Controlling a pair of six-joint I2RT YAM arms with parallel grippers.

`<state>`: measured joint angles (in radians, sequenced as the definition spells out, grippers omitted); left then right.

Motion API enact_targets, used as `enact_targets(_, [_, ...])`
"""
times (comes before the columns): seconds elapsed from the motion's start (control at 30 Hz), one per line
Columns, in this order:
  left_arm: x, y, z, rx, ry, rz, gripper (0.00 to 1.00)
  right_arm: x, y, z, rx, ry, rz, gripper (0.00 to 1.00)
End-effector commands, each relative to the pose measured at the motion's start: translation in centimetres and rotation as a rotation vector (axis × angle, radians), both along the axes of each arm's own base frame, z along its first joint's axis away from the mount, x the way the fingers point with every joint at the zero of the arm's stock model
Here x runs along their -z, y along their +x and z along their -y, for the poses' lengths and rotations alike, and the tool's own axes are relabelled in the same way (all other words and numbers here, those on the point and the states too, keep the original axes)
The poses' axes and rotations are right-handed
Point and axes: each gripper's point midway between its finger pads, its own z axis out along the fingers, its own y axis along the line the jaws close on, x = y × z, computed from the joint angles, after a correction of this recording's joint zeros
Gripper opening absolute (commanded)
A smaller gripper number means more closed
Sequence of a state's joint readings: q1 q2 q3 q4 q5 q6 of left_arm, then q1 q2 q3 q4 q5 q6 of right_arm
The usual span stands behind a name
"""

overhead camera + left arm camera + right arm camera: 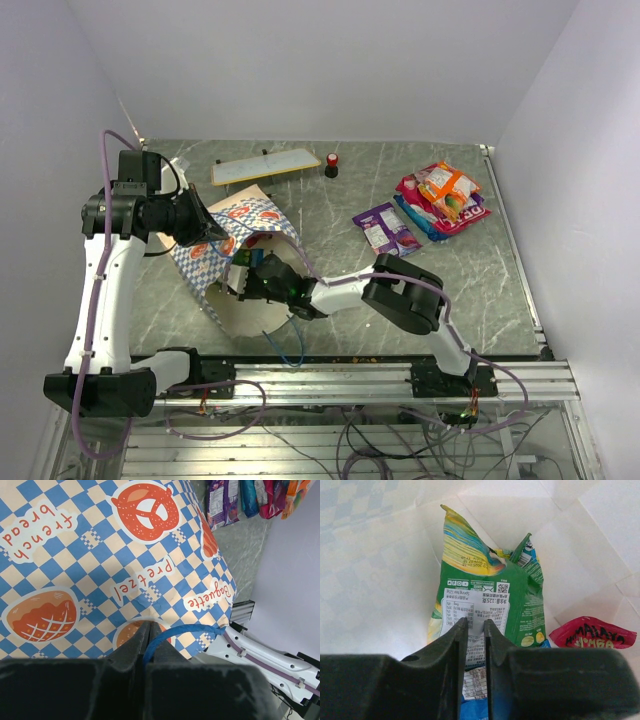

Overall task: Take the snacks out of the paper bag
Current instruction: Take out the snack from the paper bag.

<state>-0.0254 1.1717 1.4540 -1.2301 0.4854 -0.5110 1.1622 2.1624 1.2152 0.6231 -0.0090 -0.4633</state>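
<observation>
The blue-and-white checkered paper bag lies on its side at the left, mouth toward the arms. My left gripper is shut on the bag's blue cord handle, holding the top side up. My right gripper reaches inside the bag, its jaws nearly together over, but not yet gripping, a green snack packet that stands against the cream lining. A small red wrapper lies to its right and a blue packet shows under the fingers. Other snacks lie on the table: a purple packet and a colourful pile.
A flat white board with a yellow edge and a small red-and-black knob lie at the back of the grey marble table. My right arm stretches across the table's middle front into the bag's mouth.
</observation>
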Motion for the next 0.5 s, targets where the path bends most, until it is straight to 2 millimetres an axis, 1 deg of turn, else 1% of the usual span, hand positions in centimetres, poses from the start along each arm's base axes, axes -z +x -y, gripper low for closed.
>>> enact_targets(0.0, [-0.4, 0.0, 0.2, 0.019, 0.002, 0.021, 0.07, -2.4, 0.2, -0.1, -0.008, 0.037, 0.036, 0.18])
enact_targets(0.07, [-0.4, 0.0, 0.1, 0.018, 0.004, 0.025, 0.07, -2.9, -0.2, -0.2, -0.035, 0.053, 0.039, 0.21])
enact_targets(0.1, [-0.4, 0.0, 0.1, 0.019, 0.003, 0.025, 0.07, -3.3, -0.4, -0.3, -0.048, 0.071, 0.045, 0.26])
enact_targets(0.13, [-0.4, 0.0, 0.2, 0.019, 0.001, 0.026, 0.07, -3.7, -0.6, -0.5, -0.064, 0.092, 0.046, 0.36])
enact_targets(0.17, [-0.4, 0.0, 0.2, 0.02, -0.001, 0.027, 0.07, -3.9, -0.8, -0.9, -0.075, 0.106, 0.047, 0.53])
enact_targets(0.2, [-0.4, 0.1, 0.2, 0.022, -0.002, 0.028, 0.07, -4.1, -0.6, -1.3, -0.074, 0.114, 0.048, 0.59])
enact_targets(0.23, [-0.4, 0.1, 0.3, 0.023, -0.004, 0.029, 0.07, -4.2, -0.3, -1.7, -0.069, 0.123, 0.053, 0.63])
enact_targets(0.33, [-0.5, 0.2, 0.3, 0.028, -0.004, 0.032, 0.07, -4.1, 0.6, -2.9, -0.055, 0.146, 0.075, 0.71])
enact_targets(0.47, [-0.7, 0.2, 0.4, 0.036, -0.007, 0.034, 0.07, -3.0, 1.9, -4.3, -0.017, 0.143, 0.087, 0.75])
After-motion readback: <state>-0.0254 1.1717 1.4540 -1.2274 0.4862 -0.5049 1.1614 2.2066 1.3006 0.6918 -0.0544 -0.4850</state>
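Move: The green snack pack lies deep in the open bag, about 7 cm to the right hand's left, 5 cm ahead and a little below its fingers. A blue pack pokes out beneath it, some 3 cm to the hand's left, 4 cm ahead and 4 cm down. A red pack lies about 11 cm straight ahead of the hand, slightly lower. From the left hand, the green pack is roughly 6 cm ahead, 5 cm left and 25 cm below. The right hand, inside the bag with its fingers nearly shut on nothing, first eases back barely half a centimetre, then spreads the fingers wide while reaching left and up, about 3 cm each way, deeper into the bag and towards the green snack pack. Its fingertips tip up by some 5 degrees on the way and end with the gap facing the pack, while the left hand stays put and keeps its grip on the bag's blue handle. ##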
